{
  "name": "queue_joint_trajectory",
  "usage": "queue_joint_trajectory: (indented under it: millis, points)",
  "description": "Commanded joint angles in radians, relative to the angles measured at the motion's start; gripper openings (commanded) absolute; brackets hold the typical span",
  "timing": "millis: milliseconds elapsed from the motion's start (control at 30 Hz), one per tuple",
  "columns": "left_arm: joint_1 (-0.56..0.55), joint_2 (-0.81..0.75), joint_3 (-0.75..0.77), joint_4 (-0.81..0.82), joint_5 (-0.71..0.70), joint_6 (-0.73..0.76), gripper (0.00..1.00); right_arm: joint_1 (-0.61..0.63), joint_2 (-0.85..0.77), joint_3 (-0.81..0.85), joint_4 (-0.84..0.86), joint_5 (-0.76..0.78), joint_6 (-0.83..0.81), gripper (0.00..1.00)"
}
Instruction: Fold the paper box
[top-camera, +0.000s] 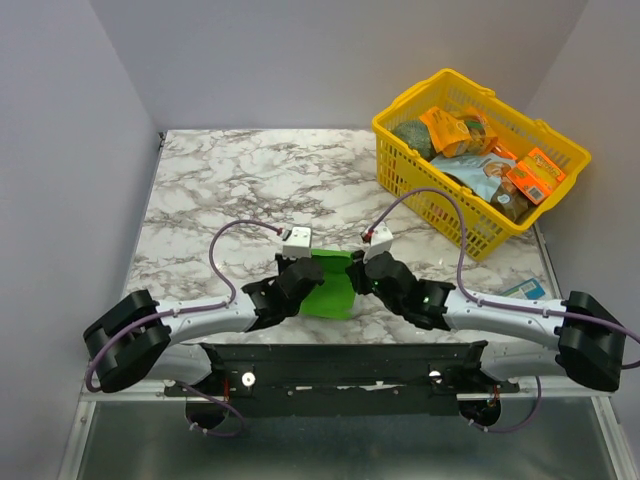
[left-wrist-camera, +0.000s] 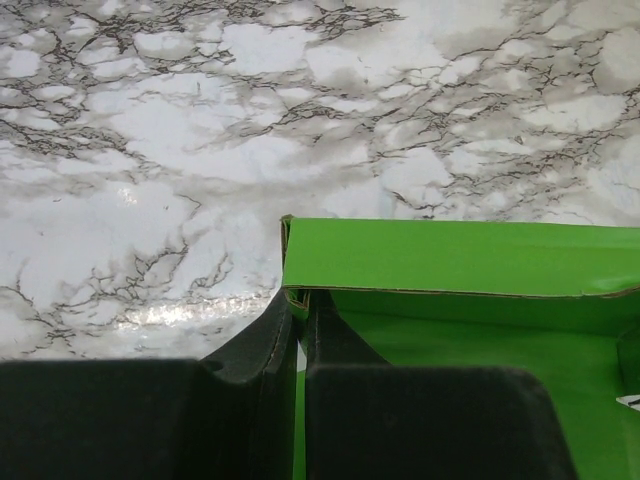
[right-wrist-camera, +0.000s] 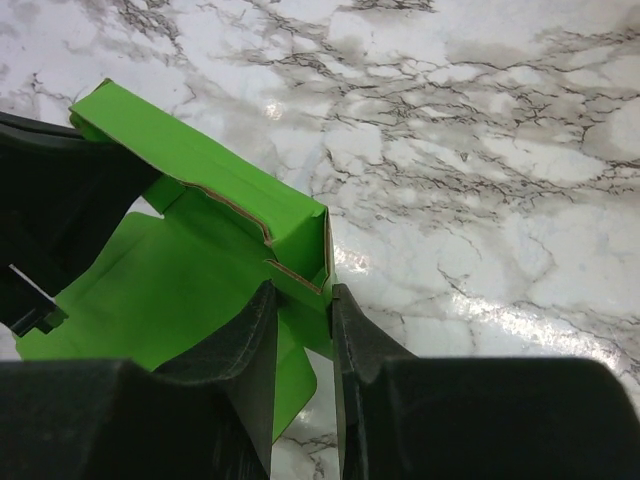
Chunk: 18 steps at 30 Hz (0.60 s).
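Note:
The paper box (top-camera: 332, 288) is bright green card, partly folded, held up above the marble table between the two arms. My left gripper (top-camera: 303, 277) pinches the box's left wall. In the left wrist view the jaws (left-wrist-camera: 296, 305) are nearly together with a thin green edge between them, and the far wall (left-wrist-camera: 450, 258) stands upright beyond. My right gripper (top-camera: 362, 272) is shut on the box's right corner. In the right wrist view its jaws (right-wrist-camera: 303, 297) clamp a doubled green flap, and the box floor (right-wrist-camera: 170, 285) spreads left toward the left gripper's black fingers (right-wrist-camera: 55, 215).
A yellow plastic basket (top-camera: 410, 105) full of snack packs stands at the back right. A blue-and-white pack (top-camera: 526, 289) lies by the right arm. Grey walls close in the table on three sides. A black rail (top-camera: 340, 372) runs along the near edge.

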<state>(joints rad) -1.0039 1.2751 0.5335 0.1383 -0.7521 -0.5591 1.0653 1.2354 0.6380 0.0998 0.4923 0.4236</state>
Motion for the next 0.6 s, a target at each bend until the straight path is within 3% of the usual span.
queue_joint_trajectory:
  millis: [0, 267, 333, 400, 433, 567]
  points:
    - [-0.012, 0.039, 0.016, -0.088, -0.09, 0.025, 0.0, 0.025, -0.056, 0.04, -0.025, 0.095, 0.073, 0.18]
    - [-0.013, 0.083, 0.053, -0.051, -0.069, 0.047, 0.0, 0.027, -0.025, 0.069, -0.023, 0.082, 0.113, 0.23]
    - [-0.013, 0.061, 0.039, -0.019, -0.001, 0.034, 0.0, 0.027, -0.017, 0.075, -0.023, 0.069, 0.1, 0.41]
    - [-0.013, 0.047, 0.033, -0.014, 0.031, 0.019, 0.0, 0.027, -0.019, 0.074, -0.022, 0.052, 0.087, 0.5]
    - [-0.013, 0.037, 0.02, -0.013, 0.034, 0.019, 0.0, 0.027, -0.027, 0.069, -0.012, 0.042, 0.069, 0.6]
    - [0.028, 0.0, -0.052, 0.07, 0.14, 0.073, 0.0, 0.016, -0.091, 0.038, 0.015, -0.047, 0.006, 0.76]
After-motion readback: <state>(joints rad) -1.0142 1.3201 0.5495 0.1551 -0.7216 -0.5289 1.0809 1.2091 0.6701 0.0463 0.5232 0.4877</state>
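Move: The right hand still pinches the paper box at its far right corner, right between the pads; the box's middle lies about 5 cm left of that hand, 5 cm back and 3 cm below. The folded far wall's middle is some 5 cm to its left and 1 cm ahead. The left hand holds the far left corner, with the far right corner about 10 cm to its right, level fore and aft. The right fingers open off the far right corner, rising about 1.5 cm, while the left keeps its pinch. ##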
